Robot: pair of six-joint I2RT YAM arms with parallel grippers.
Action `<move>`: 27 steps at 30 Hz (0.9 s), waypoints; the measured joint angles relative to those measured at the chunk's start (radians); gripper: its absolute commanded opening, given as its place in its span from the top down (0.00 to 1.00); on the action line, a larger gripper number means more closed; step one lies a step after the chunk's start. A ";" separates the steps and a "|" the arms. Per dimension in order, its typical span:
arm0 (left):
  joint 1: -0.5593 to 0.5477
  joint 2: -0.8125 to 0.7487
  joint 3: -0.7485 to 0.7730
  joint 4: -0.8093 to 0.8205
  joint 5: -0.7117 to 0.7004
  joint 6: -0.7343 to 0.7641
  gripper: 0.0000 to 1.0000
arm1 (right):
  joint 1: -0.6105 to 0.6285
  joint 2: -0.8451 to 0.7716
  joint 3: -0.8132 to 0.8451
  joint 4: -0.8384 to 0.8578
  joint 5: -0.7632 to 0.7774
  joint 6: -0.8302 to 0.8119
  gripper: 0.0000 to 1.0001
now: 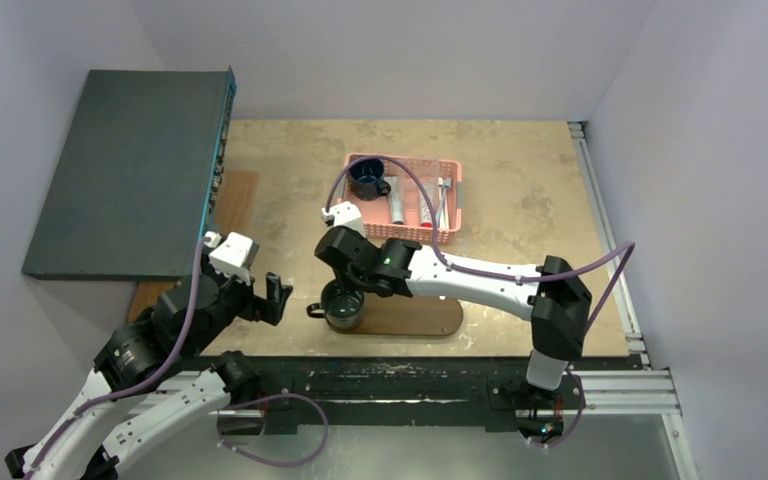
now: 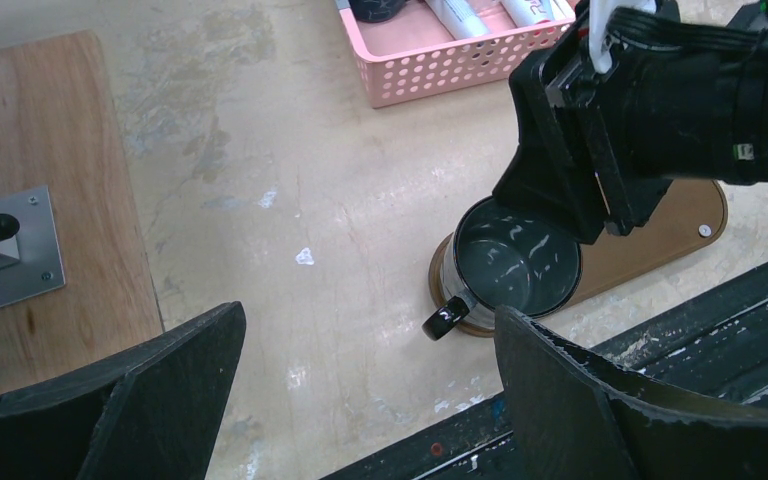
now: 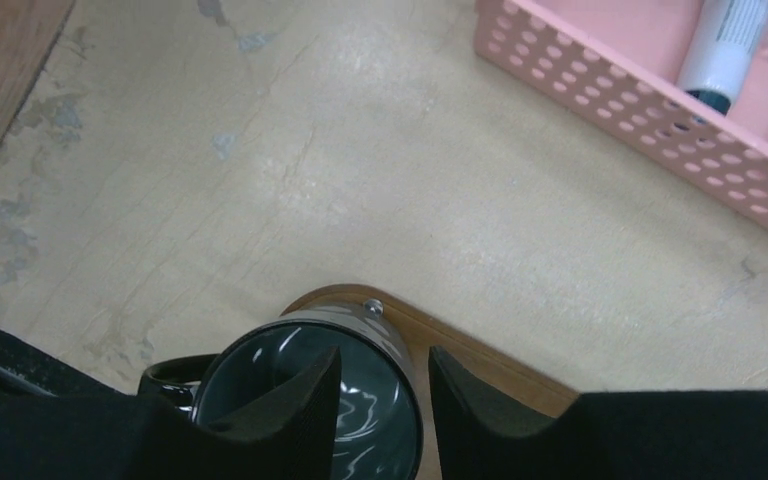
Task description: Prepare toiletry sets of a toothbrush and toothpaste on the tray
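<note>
The tray (image 1: 420, 318) is a dark brown oval board near the table's front edge, also in the left wrist view (image 2: 660, 235) and the right wrist view (image 3: 480, 365). A dark glossy mug (image 1: 343, 308) stands on its left end. My right gripper (image 3: 382, 365) is open above the mug's (image 3: 250, 385) rim. Toothpaste tubes (image 1: 398, 205) and toothbrushes (image 1: 443, 200) lie in the pink basket (image 1: 455, 200) behind. My left gripper (image 1: 272, 297) is open and empty, left of the mug (image 2: 515, 265).
A dark blue mug (image 1: 368, 178) also sits in the pink basket. A large dark grey box (image 1: 130, 170) overhangs the table's left side, with a wooden board (image 1: 235, 200) under it. A black rail (image 1: 410, 375) runs along the front edge.
</note>
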 measured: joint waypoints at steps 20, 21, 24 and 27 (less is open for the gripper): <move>0.000 0.000 0.000 0.000 -0.006 0.000 0.05 | -0.240 -0.002 0.212 0.054 0.009 -0.286 0.58; 0.000 0.000 0.000 0.000 -0.006 0.000 0.05 | -0.246 0.010 0.227 0.058 0.008 -0.298 0.58; 0.000 0.000 0.000 0.000 -0.006 0.000 0.05 | -0.271 0.059 0.280 0.068 0.004 -0.333 0.58; 0.000 0.000 0.000 0.000 -0.007 0.000 0.05 | -0.294 0.116 0.328 0.071 -0.017 -0.364 0.58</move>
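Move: The right hand, empty and part open, has the navy mug in the basket about 24 cm ahead, 4 cm to its right and 8 cm below. The grey-green mug it has already left stands about 4 cm back, 2 cm left and 8 cm below; the tray's middle is some 5 cm back and 9 cm right. The dark-capped toothpaste lies about 18 cm ahead and 10 cm right. From the left hand, the navy mug is roughly 27 cm ahead and 14 cm right, well below. The right hand, already clear of the grey-green mug, sweeps forward about 16 cm and climbs some 9 cm on the way, up and away from the tray towards the navy mug in the basket. Its wrist tips the fingers up by about 15 degrees and the fingers stay part open with nothing between them; the climb flattens out and just turns to sinking as the hand arrives over the basket's near left part. ##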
